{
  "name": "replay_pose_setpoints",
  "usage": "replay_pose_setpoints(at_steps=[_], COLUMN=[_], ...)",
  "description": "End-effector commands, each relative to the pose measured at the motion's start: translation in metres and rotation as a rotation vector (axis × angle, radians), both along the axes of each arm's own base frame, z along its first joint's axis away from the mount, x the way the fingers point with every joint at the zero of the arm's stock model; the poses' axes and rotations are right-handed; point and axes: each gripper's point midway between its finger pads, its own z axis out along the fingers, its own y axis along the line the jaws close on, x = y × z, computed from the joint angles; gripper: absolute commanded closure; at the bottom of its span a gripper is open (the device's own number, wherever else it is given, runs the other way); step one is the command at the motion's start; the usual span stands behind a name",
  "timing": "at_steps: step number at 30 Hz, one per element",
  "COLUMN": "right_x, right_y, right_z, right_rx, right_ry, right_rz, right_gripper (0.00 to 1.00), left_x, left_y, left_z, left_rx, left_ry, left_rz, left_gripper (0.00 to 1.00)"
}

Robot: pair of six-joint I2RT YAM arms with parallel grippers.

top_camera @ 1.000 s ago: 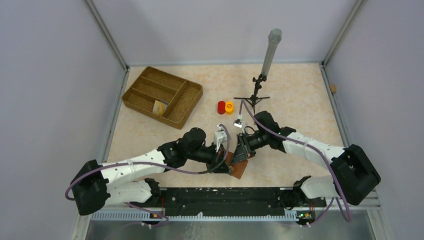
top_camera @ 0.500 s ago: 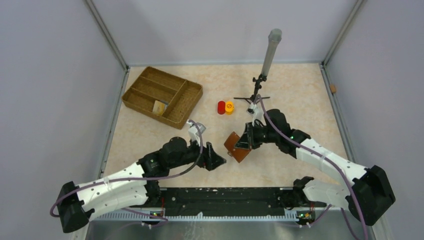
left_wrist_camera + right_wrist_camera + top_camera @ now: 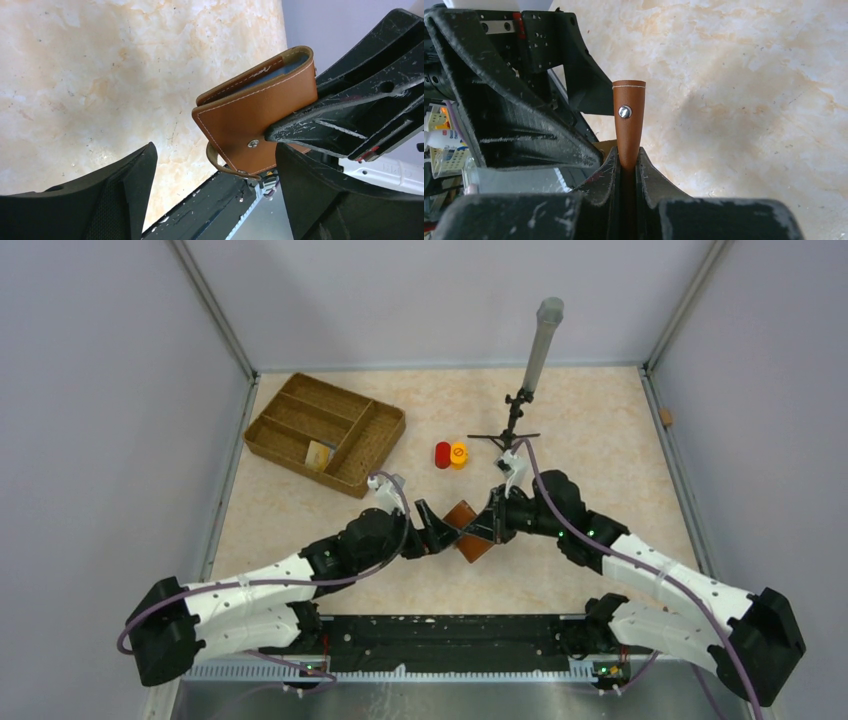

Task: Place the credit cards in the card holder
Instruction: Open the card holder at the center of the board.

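The brown leather card holder (image 3: 466, 528) hangs folded above the table, pinched at one edge by my right gripper (image 3: 487, 527), which is shut on it. Seen from the right wrist, its snap flap (image 3: 629, 117) sticks up from between my right gripper (image 3: 628, 161). My left gripper (image 3: 438, 527) stands open just left of the holder, its fingers (image 3: 125, 195) spread wide on either side of it and not touching. The holder (image 3: 250, 112) shows a blue-grey edge (image 3: 298, 58) inside its fold. One yellowish credit card (image 3: 319, 453) lies in the wicker tray.
The divided wicker tray (image 3: 300, 400) sits at the back left. A red cap (image 3: 442, 454) and an orange cap (image 3: 459, 454) stand mid-table. A black stand with a grey tube (image 3: 515, 420) rises behind my right arm. The black rail (image 3: 450, 635) runs along the near edge.
My left gripper opened and let go of the card holder, drew back, then moved up beside it again. My right gripper carried the holder away from the near edge.
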Motion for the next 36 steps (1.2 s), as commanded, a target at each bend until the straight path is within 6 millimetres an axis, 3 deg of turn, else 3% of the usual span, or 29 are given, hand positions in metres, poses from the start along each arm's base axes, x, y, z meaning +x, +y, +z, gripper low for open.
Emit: replay_pose_setpoints(at_steps=[1,4,8,11,18,20,21,25,27,29,32,34,36], right_x=[0.003,0.005,0.006,0.005,0.005,0.005,0.005,0.013,0.019,0.025,0.028,0.028,0.026], right_y=[0.004,0.002,0.002,0.005,0.005,0.004,0.004,-0.005,-0.017,-0.028,-0.036,-0.036,-0.034], right_z=[0.024,0.025,0.026,0.028,0.028,0.027,0.026,0.008,-0.013,-0.031,-0.049,-0.057,-0.063], right_rx=[0.069,0.072,0.082,0.104,0.104,0.105,0.103,0.040,-0.037,-0.107,-0.176,-0.199,-0.205], right_ry=[-0.078,-0.079,-0.072,-0.070,-0.064,-0.063,-0.061,-0.041,-0.005,0.023,0.041,0.049,0.060], right_rz=[-0.009,-0.032,-0.041,-0.033,-0.037,-0.038,-0.042,-0.112,-0.179,-0.244,-0.283,-0.270,-0.253], right_gripper=[1.00,1.00,1.00,1.00,1.00,1.00,1.00,1.00,1.00,0.83,0.41,0.31,0.29], left_x=[0.008,0.006,0.001,-0.001,-0.009,-0.010,-0.010,-0.011,-0.012,-0.014,-0.021,-0.027,-0.033], left_y=[-0.007,-0.007,-0.007,-0.008,-0.013,-0.014,-0.014,-0.011,-0.007,-0.003,-0.002,-0.004,-0.007], left_z=[0.018,0.016,0.013,0.008,0.005,0.004,0.003,0.003,0.005,0.005,0.005,0.004,0.001], left_rx=[-0.104,-0.104,-0.108,-0.106,-0.113,-0.116,-0.116,-0.118,-0.115,-0.106,-0.086,-0.064,-0.036], left_ry=[-0.002,0.005,0.014,0.037,0.061,0.066,0.069,0.062,0.047,0.035,0.031,0.039,0.050], left_rz=[0.033,0.024,0.005,-0.006,-0.053,-0.061,-0.064,-0.065,-0.068,-0.082,-0.153,-0.218,-0.279], left_gripper=[0.18,0.37,0.49,0.55,0.58,0.66,0.75,0.98,1.00,1.00,1.00,1.00,1.00])
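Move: My right fingers already pinch the card holder, whose middle is some 1 cm ahead, 2 cm left and 1 cm above them. My open left hand goes for its loose strap, about 1 cm back, 2 cm right and 1 cm below; from my right hand the strap is 4 cm left, 2 cm back, level. From my left hand the holder's middle is level fore-and-aft, 5 cm right, 1 cm up. The red and orange pieces lie 15 cm ahead of my left hand, straight in line, some 12 cm lower. I close my left fingers in two stages, half shut and then fully, pinching the holder's strap while that hand eases back about 2 cm and sinks slightly. My right hand keeps its pinch nearly still meanwhile; only once the strap is held do I open it and slip off the holder, dropping about 5 cm while going right and a little forward, with a slight clockwise turn. ##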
